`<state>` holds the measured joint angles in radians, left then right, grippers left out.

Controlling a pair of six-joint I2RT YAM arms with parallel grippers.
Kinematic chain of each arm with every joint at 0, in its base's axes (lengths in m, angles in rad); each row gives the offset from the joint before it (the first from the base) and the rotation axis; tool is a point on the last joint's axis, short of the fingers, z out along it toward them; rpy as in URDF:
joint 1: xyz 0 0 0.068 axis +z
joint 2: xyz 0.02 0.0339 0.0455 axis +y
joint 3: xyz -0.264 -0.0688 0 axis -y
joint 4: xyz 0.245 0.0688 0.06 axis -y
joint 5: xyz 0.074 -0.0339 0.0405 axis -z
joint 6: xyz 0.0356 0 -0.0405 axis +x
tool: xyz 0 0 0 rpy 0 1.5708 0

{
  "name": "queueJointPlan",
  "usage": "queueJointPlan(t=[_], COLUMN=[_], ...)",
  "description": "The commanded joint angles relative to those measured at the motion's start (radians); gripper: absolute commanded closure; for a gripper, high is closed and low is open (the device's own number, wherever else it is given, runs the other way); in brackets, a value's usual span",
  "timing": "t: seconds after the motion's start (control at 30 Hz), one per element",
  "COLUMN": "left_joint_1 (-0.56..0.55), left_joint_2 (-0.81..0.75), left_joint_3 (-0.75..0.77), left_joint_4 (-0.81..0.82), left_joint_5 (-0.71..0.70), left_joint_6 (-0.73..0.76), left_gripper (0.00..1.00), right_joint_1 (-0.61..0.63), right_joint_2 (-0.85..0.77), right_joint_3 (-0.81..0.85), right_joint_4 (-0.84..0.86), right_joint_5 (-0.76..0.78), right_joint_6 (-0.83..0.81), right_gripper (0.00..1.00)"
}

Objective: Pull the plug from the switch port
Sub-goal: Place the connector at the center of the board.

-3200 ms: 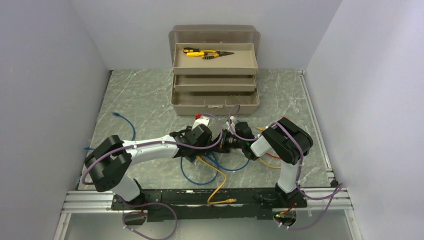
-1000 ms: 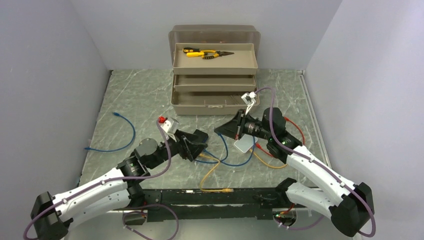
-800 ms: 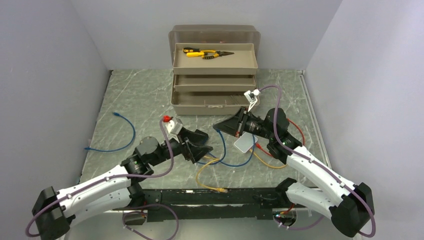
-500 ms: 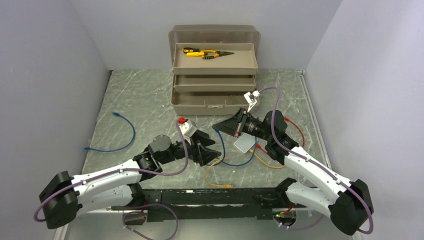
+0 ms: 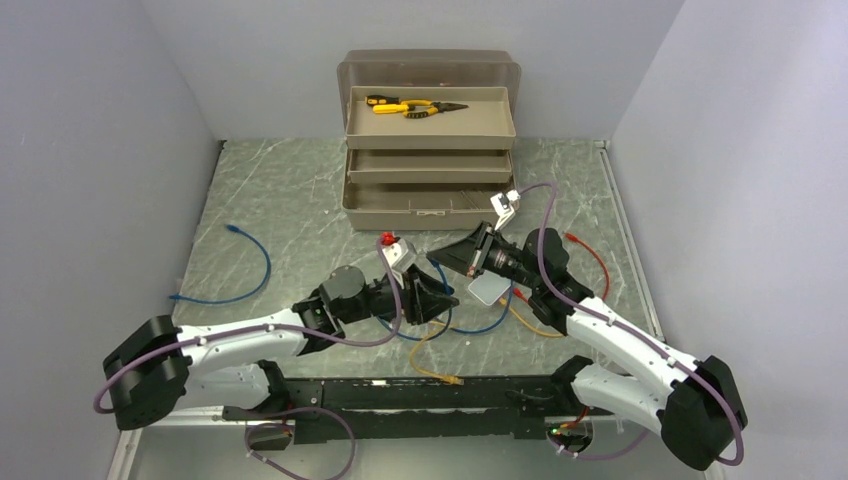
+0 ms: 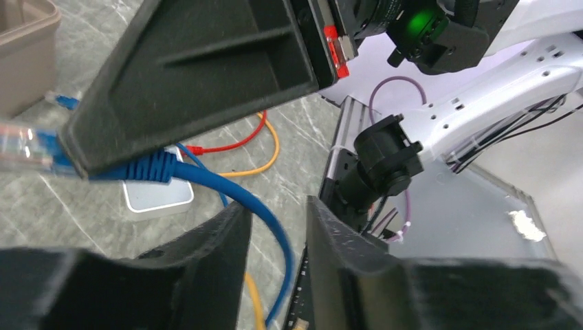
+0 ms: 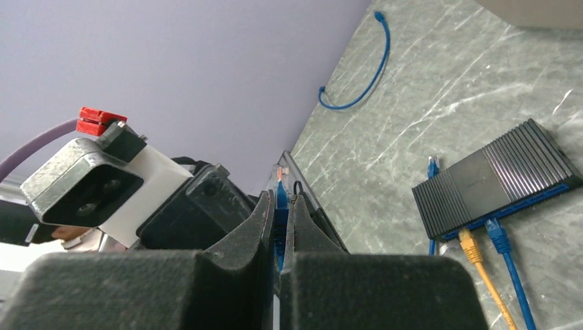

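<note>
The switch [image 7: 495,179], a flat black ribbed box, lies on the table with a yellow and a blue cable plugged into its near edge. I cannot pick it out in the top view. My right gripper [image 7: 282,199] [image 5: 442,260] is shut on the blue plug [image 6: 31,148], and the plug's clear tip sticks out free of any port. From the plug, a blue cable [image 6: 268,220] curves down between the fingers of my left gripper [image 6: 277,206] [image 5: 432,297]. Those jaws are open, with a gap beside the cable.
A tan toolbox [image 5: 430,195] stands open at the back, with pliers [image 5: 415,106] in its top tray. A white flat box [image 5: 488,290] lies under the right gripper. Loose blue [image 5: 255,265], red [image 5: 590,255] and yellow [image 5: 440,372] cables lie around.
My left arm has swung right, up to the right gripper. Its jaws have narrowed around the blue cable. The right gripper has risen, holding the plug.
</note>
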<state>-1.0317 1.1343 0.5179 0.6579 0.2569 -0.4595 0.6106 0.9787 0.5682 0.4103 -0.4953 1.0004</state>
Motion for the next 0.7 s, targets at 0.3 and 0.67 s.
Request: queueJointPlan(t=[0.3, 0.67], left_joint_1=[-0.027, -0.027], left_joint_2=[0.006, -0.377], left_joint_3=[0.056, -0.117], left_joint_4=[-0.022, -0.327], left_joint_5=[-0.025, -0.250], left_joint_6=[-0.001, -0.004], left_gripper=[1.00, 1.00], right_joint_1=[0.009, 0.005], right_joint_2=[-0.036, -0.037], right_joint_3=[0.003, 0.034], right_joint_4=[-0.075, -0.211], right_joint_5=[0.067, 0.128], right_joint_6=[-0.059, -0.134], right_gripper=[0.61, 0.25])
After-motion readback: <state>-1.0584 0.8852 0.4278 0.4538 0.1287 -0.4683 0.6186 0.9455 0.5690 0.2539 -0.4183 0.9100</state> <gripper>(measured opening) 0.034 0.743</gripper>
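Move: The left hand's open fingers are almost around the blue cable, which hangs about 1 cm to their right, 1 cm ahead and 1 cm below. The cable's plug, still pinched in the right fingers, is roughly 6 cm ahead of the left hand, 2 cm left and 3 cm higher. From the left hand, the black switch lies on the table some 7 cm ahead, 11 cm left and 18 cm below; the white box is about 6 cm ahead, 11 cm right and equally low. Rightward and slightly forward and down, about 1 cm each, the left hand eases in and shuts its fingers on the blue cable below the plug. Once they are closed, the right fingers open wide and let go of the plug, that hand sinking some 2.5 cm; the left, keeping the cable pinched, draws about 5 cm left and a little back, away from the right hand. ##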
